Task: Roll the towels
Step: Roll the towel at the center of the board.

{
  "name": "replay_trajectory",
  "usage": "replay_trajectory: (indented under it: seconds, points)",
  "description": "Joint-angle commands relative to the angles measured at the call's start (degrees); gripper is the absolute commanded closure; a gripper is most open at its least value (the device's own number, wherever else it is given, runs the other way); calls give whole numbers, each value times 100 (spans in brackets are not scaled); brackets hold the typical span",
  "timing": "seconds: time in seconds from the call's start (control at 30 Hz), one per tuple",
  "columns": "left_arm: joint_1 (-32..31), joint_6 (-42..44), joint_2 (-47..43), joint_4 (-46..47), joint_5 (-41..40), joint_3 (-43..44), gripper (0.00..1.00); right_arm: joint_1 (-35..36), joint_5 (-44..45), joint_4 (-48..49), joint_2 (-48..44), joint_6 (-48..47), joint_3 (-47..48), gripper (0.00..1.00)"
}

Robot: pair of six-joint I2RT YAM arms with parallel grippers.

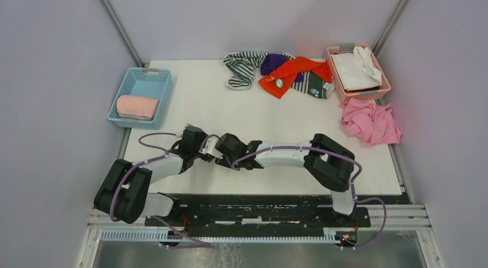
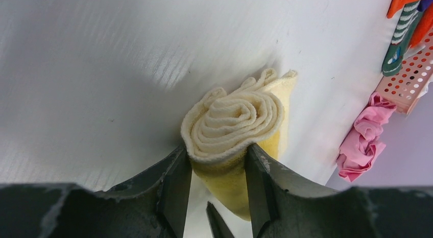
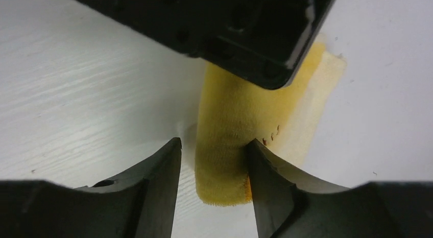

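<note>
In the left wrist view a pale yellow towel point(image 2: 235, 118), rolled into a tight spiral, lies on the white table. My left gripper point(image 2: 217, 151) is partly open around it, a finger on each side of the roll. The right wrist view shows my right gripper point(image 3: 214, 143) open around the other end of the same yellow towel point(image 3: 224, 120): its right finger touches the cloth and its left finger stands apart. From above, the left gripper point(image 1: 212, 147) and right gripper point(image 1: 231, 152) meet at the table's near middle and hide the roll. The left gripper's black body point(image 3: 230, 33) covers the roll's far part.
A blue basket point(image 1: 128, 78) at the left holds a rolled pink towel point(image 1: 137, 106). At the back lie striped point(image 1: 239, 67), purple point(image 1: 273, 62), orange-red point(image 1: 288, 72) and dark green point(image 1: 319, 84) towels. A pink basket point(image 1: 362, 95) holds white cloth. A crumpled pink towel point(image 1: 368, 121) lies near the right edge.
</note>
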Motion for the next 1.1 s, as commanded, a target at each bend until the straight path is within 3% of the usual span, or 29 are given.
replay_trajectory:
  seconds: [0.0,0.13,0.27,0.4,0.6,0.73,0.87,1.07]
  points:
    - [23,204,239,-757,-375,-108,49,7,2,100,210,-67,204,52]
    - [24,399,294,-797,-324,64,41,-84,-773,-234,93,322,139,81]
    - [38,550,57,-727,-135,172,32,-453,-1929,-633,102,1034,190,94]
    - [119,645,-567,-833,-58,99,25,-1033,-3247,-540,149,1911,12,98]
    - [255,667,-1818,-1327,64,-168,20,-1816,-5093,356,329,3177,-415,99]
    - [256,573,-2408,-1014,352,-505,17,-2139,-6074,1326,585,4116,-655,99]
    - [248,391,-2292,-315,791,-814,17,-2347,-6439,1872,905,4814,-771,99]
    - [181,251,-1378,596,1181,-890,19,-2658,-6755,3019,1396,5954,-1148,99]
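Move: The rolled part of the yellow towel is low between the hands. Its middle lies about 3 cm right and 1 cm back of the left hand, which grips its coiled end, and some 2 cm ahead and 1 cm left of the right hand, whose open fingers stand at its near right end. From the right hand, the loose flap is roughly 5 cm ahead and 3 cm right, and the blue basket some 21 cm ahead and 31 cm left. The right fingers close on the near right end of the yellow roll and pinch it. Almost in place, the wrist then turns through some 80 degrees, topside going forward, until the fingers point mostly left. The left fingers open wider and let go of the coiled end; that hand lifts and draws back about 4 cm, rising nearly 5 cm on the way before sinking again beside the roll. ##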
